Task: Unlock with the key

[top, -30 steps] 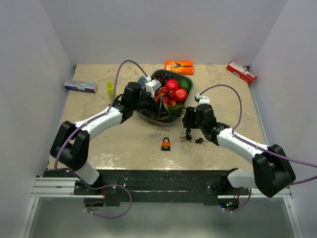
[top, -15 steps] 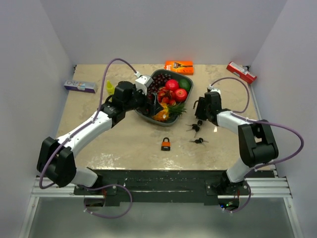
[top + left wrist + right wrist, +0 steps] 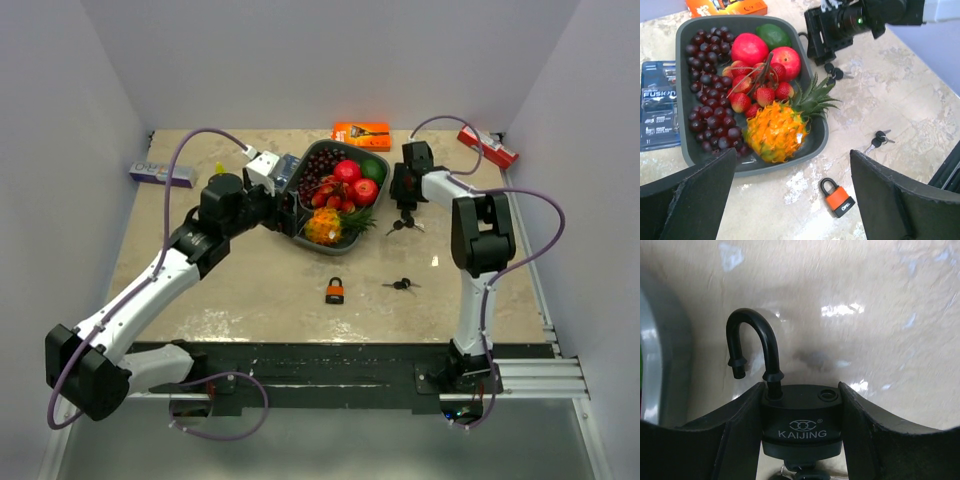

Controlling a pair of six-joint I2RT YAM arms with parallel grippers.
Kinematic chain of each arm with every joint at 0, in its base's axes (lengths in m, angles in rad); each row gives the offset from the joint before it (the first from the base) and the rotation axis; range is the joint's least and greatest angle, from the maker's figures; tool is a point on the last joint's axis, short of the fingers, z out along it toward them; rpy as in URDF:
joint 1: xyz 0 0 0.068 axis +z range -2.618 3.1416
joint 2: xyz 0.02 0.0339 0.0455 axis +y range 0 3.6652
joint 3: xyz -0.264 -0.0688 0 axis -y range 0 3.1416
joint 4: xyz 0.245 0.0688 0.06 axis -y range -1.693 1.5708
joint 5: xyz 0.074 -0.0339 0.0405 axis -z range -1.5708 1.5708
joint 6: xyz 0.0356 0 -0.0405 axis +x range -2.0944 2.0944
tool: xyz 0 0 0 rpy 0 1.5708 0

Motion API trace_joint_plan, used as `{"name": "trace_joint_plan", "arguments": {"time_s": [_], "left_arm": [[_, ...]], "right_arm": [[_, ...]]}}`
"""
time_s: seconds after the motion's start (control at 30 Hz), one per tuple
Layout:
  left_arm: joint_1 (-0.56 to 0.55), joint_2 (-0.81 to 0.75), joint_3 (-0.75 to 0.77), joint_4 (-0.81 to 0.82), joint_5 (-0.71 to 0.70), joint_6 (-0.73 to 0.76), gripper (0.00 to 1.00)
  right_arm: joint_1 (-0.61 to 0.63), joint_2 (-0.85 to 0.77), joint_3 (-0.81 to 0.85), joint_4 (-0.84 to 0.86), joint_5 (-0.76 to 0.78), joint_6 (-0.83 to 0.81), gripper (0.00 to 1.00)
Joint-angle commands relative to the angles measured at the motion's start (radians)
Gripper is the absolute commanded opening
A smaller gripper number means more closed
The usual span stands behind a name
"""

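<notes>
My right gripper (image 3: 801,396) is shut on a black KAIJING padlock (image 3: 802,427) whose shackle (image 3: 751,342) stands open. A key sits in its underside. In the top view this gripper (image 3: 403,188) is to the right of the fruit tray, with a key bunch (image 3: 403,223) hanging below it. An orange padlock (image 3: 335,291) lies shut on the table, with a second key bunch (image 3: 401,284) to its right. Both show in the left wrist view: the orange padlock (image 3: 839,198) and the keys (image 3: 879,140). My left gripper (image 3: 792,175) is open and empty above the tray's left edge.
A grey tray (image 3: 290,232) holds grapes, apples, strawberries and a pineapple-like fruit. A blue razor pack (image 3: 657,117) lies beside it. An orange box (image 3: 361,134), a red box (image 3: 487,146) and a blue-white box (image 3: 158,174) lie along the back.
My right arm has swung from the table's middle to the back right, carrying the black padlock and its keys. My left arm has drawn back to the left of the tray.
</notes>
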Motion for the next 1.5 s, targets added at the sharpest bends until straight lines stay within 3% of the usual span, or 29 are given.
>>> {"name": "trace_joint_plan", "arguments": {"time_s": [0.0, 0.17, 0.4, 0.8, 1.03, 1.23, 1.47], "left_arm": [[-0.004, -0.027, -0.026, -0.010, -0.034, 0.033, 0.99], [-0.004, -0.024, -0.029, -0.012, -0.020, 0.030, 0.99], [-0.004, -0.004, -0.029, -0.013, -0.022, 0.030, 0.99], [-0.004, -0.009, -0.031, -0.009, -0.005, 0.036, 0.99], [-0.004, -0.041, -0.043, -0.010, -0.029, 0.042, 0.99], [-0.004, -0.079, -0.069, -0.001, -0.077, 0.037, 0.99], [-0.004, -0.110, -0.106, -0.025, -0.131, 0.034, 0.99]], "right_arm": [[-0.057, 0.051, 0.140, -0.118, 0.032, -0.073, 0.00], [-0.089, 0.100, 0.186, -0.161, 0.094, -0.136, 0.09], [-0.094, 0.122, 0.182, -0.156, 0.129, -0.185, 0.38], [-0.097, 0.083, 0.152, -0.132, 0.128, -0.189, 0.76], [-0.097, -0.025, 0.082, -0.107, 0.102, -0.154, 0.84], [-0.063, -0.334, -0.164, -0.030, 0.075, -0.076, 0.86], [0.193, -0.604, -0.407, -0.125, 0.085, 0.042, 0.85]]}}
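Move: The right fingers are closed on the open black padlock, its keys at the near end, low over the table; the bare patch it goes to lies about 7 cm right and 2 cm ahead. The fruit basket's middle is about 22 cm left and level, the orange box some 13 cm left and 23 cm ahead, the loose keys about 24 cm back and 4 cm left. From the left hand the black padlock is roughly 20 cm ahead, 38 cm right and 25 cm below. Rightward, away from the fruit basket and at almost constant height, the right hand takes the held black padlock about 7 cm with a little forward, rolling some 10 degrees so its left side dips. It pauses, opens its fingers and lets go, then withdraws back and up, about 11 cm each way, veering left. The empty left hand, still open, sinks about 2 cm and drifts left. ##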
